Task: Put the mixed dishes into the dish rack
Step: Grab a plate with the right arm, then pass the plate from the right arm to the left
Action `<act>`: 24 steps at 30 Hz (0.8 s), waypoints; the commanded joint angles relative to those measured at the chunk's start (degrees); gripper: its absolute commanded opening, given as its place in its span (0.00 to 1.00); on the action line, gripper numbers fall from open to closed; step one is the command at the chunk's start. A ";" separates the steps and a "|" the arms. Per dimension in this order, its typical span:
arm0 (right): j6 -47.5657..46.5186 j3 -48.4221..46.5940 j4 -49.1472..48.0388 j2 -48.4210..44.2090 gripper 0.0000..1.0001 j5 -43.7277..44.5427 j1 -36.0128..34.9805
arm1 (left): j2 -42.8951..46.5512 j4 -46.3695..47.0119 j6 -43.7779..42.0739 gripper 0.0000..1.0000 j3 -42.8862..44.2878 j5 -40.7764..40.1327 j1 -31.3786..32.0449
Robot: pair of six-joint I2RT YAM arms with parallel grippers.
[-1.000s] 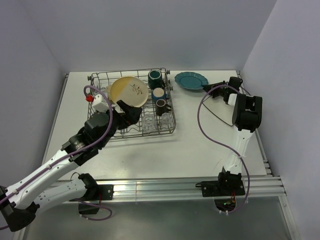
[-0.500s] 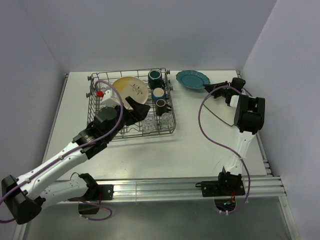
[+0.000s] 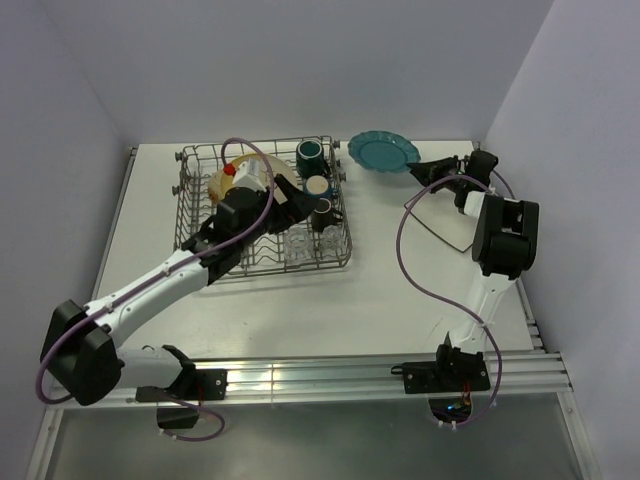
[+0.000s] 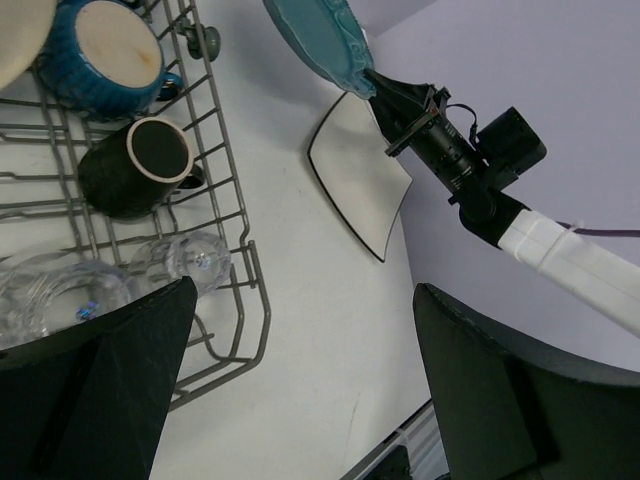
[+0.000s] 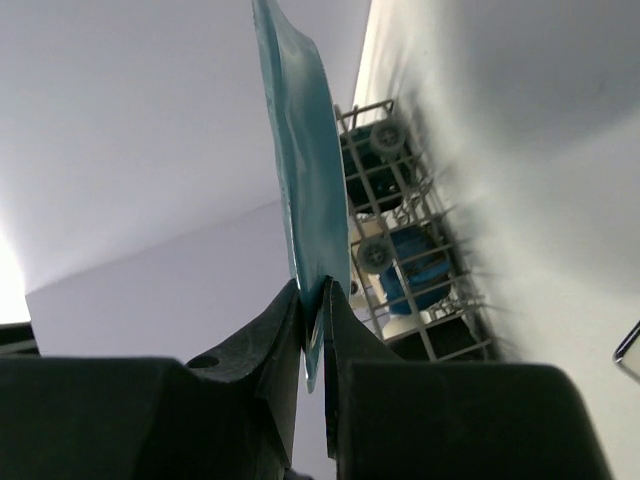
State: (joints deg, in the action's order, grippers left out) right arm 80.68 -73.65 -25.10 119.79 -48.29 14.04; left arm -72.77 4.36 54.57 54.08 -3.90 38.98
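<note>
The dish rack [image 3: 262,262] stands at the table's middle left. It holds a yellow-cream plate [image 3: 221,184], mostly hidden behind my left arm. It also holds a teal mug [image 3: 309,153], a blue mug [image 4: 100,50], a dark mug [image 4: 135,165] and clear glasses [image 4: 190,258]. My left gripper [image 3: 293,195] hovers open over the rack's right half, nothing between its fingers [image 4: 100,400]. My right gripper [image 5: 312,300] is shut on the rim of the teal scalloped plate [image 3: 383,150], which hangs tilted above the table right of the rack. A white square plate [image 4: 358,180] lies flat below it.
The right wall [image 3: 580,200] rises close behind my right arm. A purple cable [image 3: 405,250] loops over the table beside the square plate. A metal rail [image 3: 350,372] runs along the near edge. Bare table [image 3: 400,300] lies in front of the rack.
My left arm has swung away and to the right over the rack, still open, now covering most of the yellow-cream plate. The right gripper has lifted the teal plate, tipping it more upright.
</note>
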 commanded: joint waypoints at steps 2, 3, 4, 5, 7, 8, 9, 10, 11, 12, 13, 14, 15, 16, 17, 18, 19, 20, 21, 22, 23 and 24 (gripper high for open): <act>3.25 0.87 -10.58 -8.78 0.00 -6.20 0.46 | -3.51 5.31 2.21 0.97 5.41 5.65 -1.45; 3.42 1.22 -10.84 -9.13 0.00 -6.37 0.46 | -5.00 5.48 2.30 0.97 5.94 6.27 -1.89; 3.69 1.49 -11.02 -9.92 0.00 -6.55 0.46 | -5.71 6.18 2.56 0.97 6.90 6.71 -2.15; 3.86 2.01 -11.28 -10.18 0.00 -6.81 0.55 | -6.41 6.53 2.74 0.97 7.26 7.76 -2.42; 4.13 2.54 -11.46 -11.15 0.00 -7.25 0.46 | -8.52 7.76 3.35 0.97 8.57 8.73 -3.21; 4.30 3.07 -11.89 -11.50 0.00 -7.51 0.46 | -9.31 7.94 3.53 0.96 9.10 9.52 -3.56; 4.48 3.33 -11.99 -11.85 0.00 -7.78 0.46 | -10.88 8.12 3.62 0.96 9.63 9.96 -4.00; 4.66 3.77 -12.07 -12.73 0.00 -7.96 0.46 | -11.60 8.21 3.88 0.97 10.85 10.31 -4.18; 4.66 4.30 -12.25 -13.08 0.00 -8.13 0.46 | -12.47 8.29 4.06 0.96 11.30 10.58 -4.44; 4.57 4.65 -12.16 -13.52 0.00 -8.57 0.37 | -14.05 8.64 4.32 0.96 11.91 11.28 -4.88; 4.40 5.00 -12.16 -14.48 0.00 -8.83 0.37 | -14.85 9.08 4.49 0.96 12.79 11.89 -5.05; 4.22 5.70 -11.81 -14.93 0.00 -9.10 0.37 | -15.64 9.78 4.58 0.96 13.23 12.33 -5.23; 4.13 6.06 -11.64 -15.46 0.00 -9.71 0.46 | -17.30 9.96 4.76 0.96 13.85 13.30 -5.67; 3.96 6.76 -11.46 -16.33 0.00 -10.15 0.28 | -18.01 10.23 4.67 0.96 14.90 13.74 -5.76; 3.87 7.11 -11.37 -16.86 0.00 -10.50 0.28 | -18.80 10.58 4.67 0.96 15.43 14.18 -5.85; 3.78 7.55 -11.20 -17.39 0.00 -10.85 0.20 | -20.11 10.67 4.59 0.96 15.96 14.45 -6.02; 3.08 8.08 -10.76 -18.53 0.00 -11.47 0.28 | -20.82 10.76 4.41 0.96 17.18 15.14 -6.11; 2.64 8.34 -9.89 -19.06 0.00 -11.82 0.11 | -21.53 10.93 4.32 0.96 17.80 15.50 -6.28; 2.29 8.69 -9.53 -19.67 0.00 -12.09 0.02 | -22.75 10.76 4.15 0.96 18.51 15.76 -6.46; 1.94 9.39 -9.35 -20.90 0.00 -12.52 0.11 | -23.46 10.58 3.97 0.96 19.73 16.11 -6.64; 1.85 9.66 -9.09 -21.43 0.00 -12.88 -0.07 | -24.08 10.49 3.88 0.96 20.35 16.47 -6.64; 1.67 9.84 -8.91 -21.96 0.00 -13.14 -0.07 | -25.30 10.23 3.79 0.97 21.49 16.64 -6.90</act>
State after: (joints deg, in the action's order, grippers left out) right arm 81.65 -62.87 -27.51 104.99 -55.70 14.04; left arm -96.57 11.66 58.35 71.02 10.13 32.62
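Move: The right hand already holds the blue plate by its rim, the plate's middle some 5 cm ahead and 8 cm left of it. From that hand the dish rack's middle is about 42 cm left, 8 cm back and 8 cm lower, its green mug 28 cm left and 2 cm ahead, and the white board 10 cm right, 7 cm back, below. The open left hand has the plate about 24 cm ahead, 24 cm right and 10 cm lower. The right hand, still pinching the blue plate, lifts and draws back about 6 cm; the open left approaches it. ##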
